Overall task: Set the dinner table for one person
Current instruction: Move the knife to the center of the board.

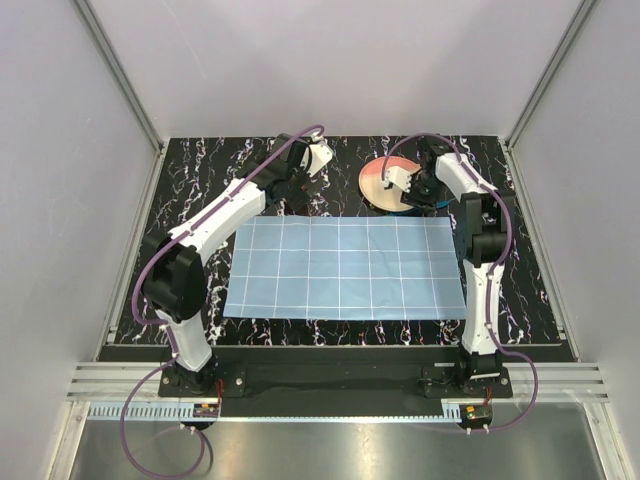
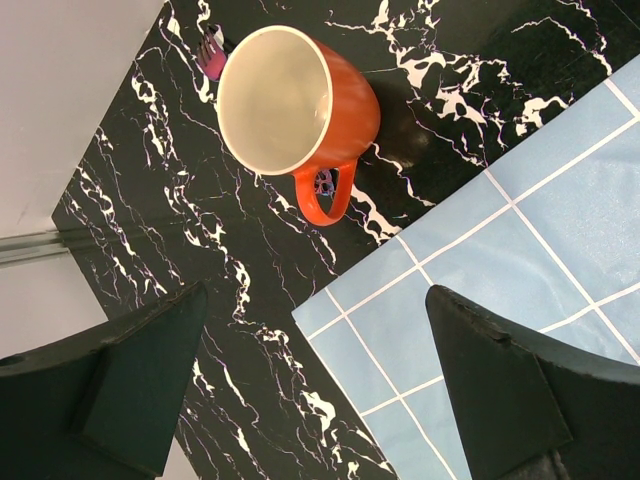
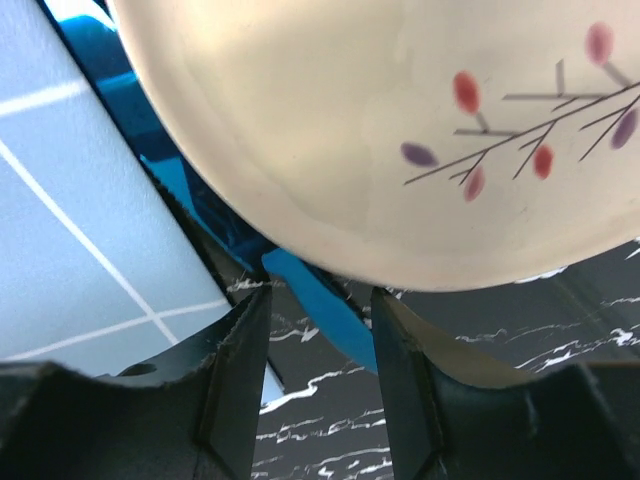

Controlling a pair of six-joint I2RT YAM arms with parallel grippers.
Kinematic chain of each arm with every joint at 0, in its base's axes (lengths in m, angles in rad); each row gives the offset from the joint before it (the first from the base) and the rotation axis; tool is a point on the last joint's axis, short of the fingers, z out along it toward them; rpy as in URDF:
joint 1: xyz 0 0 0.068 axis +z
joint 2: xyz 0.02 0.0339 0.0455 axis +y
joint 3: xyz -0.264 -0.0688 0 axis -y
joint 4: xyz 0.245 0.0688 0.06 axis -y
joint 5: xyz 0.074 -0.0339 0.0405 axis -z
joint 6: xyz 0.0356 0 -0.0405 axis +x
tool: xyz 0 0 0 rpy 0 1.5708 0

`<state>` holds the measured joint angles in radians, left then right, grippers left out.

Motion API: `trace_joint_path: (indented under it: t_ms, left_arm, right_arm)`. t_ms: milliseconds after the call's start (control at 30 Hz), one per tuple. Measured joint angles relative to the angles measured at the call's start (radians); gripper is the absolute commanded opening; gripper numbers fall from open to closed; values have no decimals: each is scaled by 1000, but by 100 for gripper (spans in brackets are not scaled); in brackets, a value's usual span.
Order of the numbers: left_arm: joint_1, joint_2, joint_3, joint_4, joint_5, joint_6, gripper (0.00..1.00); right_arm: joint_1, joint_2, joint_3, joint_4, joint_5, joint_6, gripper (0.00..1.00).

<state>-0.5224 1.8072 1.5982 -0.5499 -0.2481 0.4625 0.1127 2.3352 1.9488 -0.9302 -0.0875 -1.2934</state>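
The dinner table [image 1: 520, 280] is black with white marble streaks and carries a light-blue checked mat [image 1: 340, 270]. An orange mug [image 2: 300, 100] with a cream inside stands upright on it near the mat's corner. My left gripper [image 2: 320, 390] hangs above that corner, wide open and empty, short of the mug. At the back right lies a cream plate [image 3: 380, 130] with a twig pattern and a pinkish rim [image 1: 378, 180]. A blue utensil handle [image 3: 335, 310] pokes out from under the plate's edge. My right gripper [image 3: 320, 335] straddles this handle, open, with a gap on each side.
A small purple thing [image 2: 210, 52] shows just behind the mug. More blue pieces [image 3: 110, 70], one with a serrated edge, lie under the plate beside the mat. White walls and metal rails [image 1: 130, 230] close in the table's sides and back.
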Motion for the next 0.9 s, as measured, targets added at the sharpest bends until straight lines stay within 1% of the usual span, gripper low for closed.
trace_joint_path:
  t_ms: [133,200,267,300,400,567,700,900]
  left_arm:
    - [0,0,0,0,0,0,99]
    - [0,-1,0,0,0,0,99]
    - [0,-4,-1,0,0,1,99]
    - [0,-7,-2,0,-1,1,99]
    - [0,-20,-5,0,-2,7,99]
    - [0,-44,-6,1,-8,13,99]
    - [0,-47,-6,3,-11,16,99]
    - [3,-47,-6,3,-11,17,99]
  right_arm:
    - [3,16,25,-8,-2,0,51]
    - [3,21,34,-11,0,1,47]
    - [3,27,39,-11,0,3,42]
    - [3,29,42,-12,1,5,35]
    - [5,33,45,-10,5,9,30]
    - [9,34,44,-10,19,11,28]
    - [7,33,40,-5,21,16,28]
    - [0,9,-6,31,25,22,28]
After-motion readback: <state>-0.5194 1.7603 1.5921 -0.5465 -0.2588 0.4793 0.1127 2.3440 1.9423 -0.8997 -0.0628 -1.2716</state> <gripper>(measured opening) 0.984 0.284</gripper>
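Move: The knife lies almost crosswise under the near rim of the plate, its narrow neck already between the right hand's open fingers; its middle is some 4 cm to that hand's left, 1 cm back and 1 cm lower. The plate's middle is about 6 cm ahead and 10 cm left, and the blue placemat's some 18 cm back and 25 cm left. From the left hand, the knife lies roughly 35 cm right, 5 cm ahead and 17 cm below. Forward by barely half a centimetre beside the plate's rim, the right hand eases to a stop low over the table, then its fingers close from half open to about a quarter and pinch the knife at its narrow neck; last, it begins to creep right. The empty left hand rises about 2 cm, fingers still wide open. ##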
